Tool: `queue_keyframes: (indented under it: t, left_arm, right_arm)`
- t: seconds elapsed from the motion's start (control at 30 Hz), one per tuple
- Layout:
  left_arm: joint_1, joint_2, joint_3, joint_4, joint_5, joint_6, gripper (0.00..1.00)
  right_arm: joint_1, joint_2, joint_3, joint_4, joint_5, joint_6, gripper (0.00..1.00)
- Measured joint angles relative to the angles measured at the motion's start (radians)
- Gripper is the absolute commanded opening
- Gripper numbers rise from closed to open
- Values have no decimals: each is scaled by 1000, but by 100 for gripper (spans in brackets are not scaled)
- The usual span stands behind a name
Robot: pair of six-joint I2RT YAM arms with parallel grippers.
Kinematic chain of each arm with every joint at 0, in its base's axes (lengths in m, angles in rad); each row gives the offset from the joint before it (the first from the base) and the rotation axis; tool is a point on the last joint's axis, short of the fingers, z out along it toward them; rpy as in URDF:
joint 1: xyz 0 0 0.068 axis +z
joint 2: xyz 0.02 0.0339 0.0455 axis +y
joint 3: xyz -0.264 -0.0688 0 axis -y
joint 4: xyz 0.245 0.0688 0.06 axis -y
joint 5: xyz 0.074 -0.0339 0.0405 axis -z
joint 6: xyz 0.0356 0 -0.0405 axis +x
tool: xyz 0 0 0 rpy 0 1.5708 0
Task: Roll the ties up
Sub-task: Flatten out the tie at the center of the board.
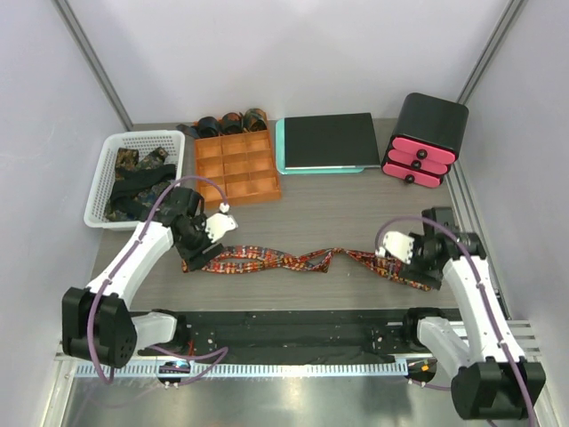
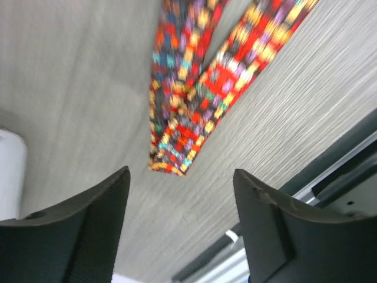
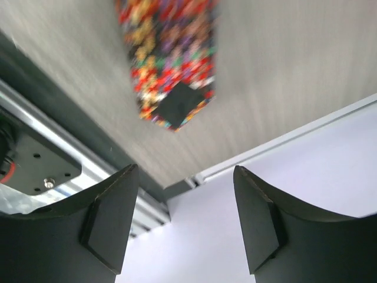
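Observation:
A red-orange check tie [image 1: 293, 261] lies stretched out left to right across the front of the table. My left gripper [image 1: 197, 261] stands open just above the tie's left end [image 2: 177, 141], which lies doubled on the table beyond the fingertips [image 2: 112, 194]. Over by the table's right edge, my right gripper [image 1: 425, 274] is open too, and the tie's other end [image 3: 171, 71] with its black label lies past its fingers [image 3: 247, 200]. Nothing sits between either pair of jaws. Three dark rolled ties [image 1: 233, 122] stand in the back row of the orange tray. More dark ties [image 1: 133, 182] lie loose in the basket.
A white basket [image 1: 105, 169] stands at the back left, beside the orange compartment tray [image 1: 238, 167]. A dark notebook on a teal pad [image 1: 327, 142] and a black box with pink drawers [image 1: 427, 140] sit at the back right. A metal rail [image 3: 283, 138] edges the table.

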Motion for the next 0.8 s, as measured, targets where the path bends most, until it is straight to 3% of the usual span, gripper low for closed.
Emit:
queue_keyframes:
  t: [0.1,0.27,0.47,0.8]
  left_arm:
    - [-6,-13,55,-22,78,10,67]
    - [-85,41,72,-18,146,8,56]
    - [-187,163,14,74,109,9,48]
    - [-214,242,-55,177,34,23,33]
  right_arm:
    - [-1,87,145,-32,-98,53,72]
    - [0,209,185,-29,-200,137,72]
    - [25,348,143,60,-228,228,70]
    - [204,351,-64,211,-174,342,61]
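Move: Beneath the left hand, some 7 cm down, lies the tie's left end. Its target, the tie's nearer strand, runs 5 cm to the right and 1 cm back, with the farther strand about 4 cm beyond that. The right hand goes for the tie's right stretch, roughly 7 cm left, 3 cm ahead and 8 cm below; the tie's right end lies under this hand, 1 cm back, and the twisted middle 24 cm left, 3 cm ahead. Working inward from the tie's two ends, both hands rise some 2 cm, then sink to the cloth, about 6 cm below where they began. The left shifts 5 cm right, turns slightly clockwise and half closes its fingers astride the nearer strand; the right, still wide open, arcs forward and back while going 7 cm left, ending over the tie's near edge. ##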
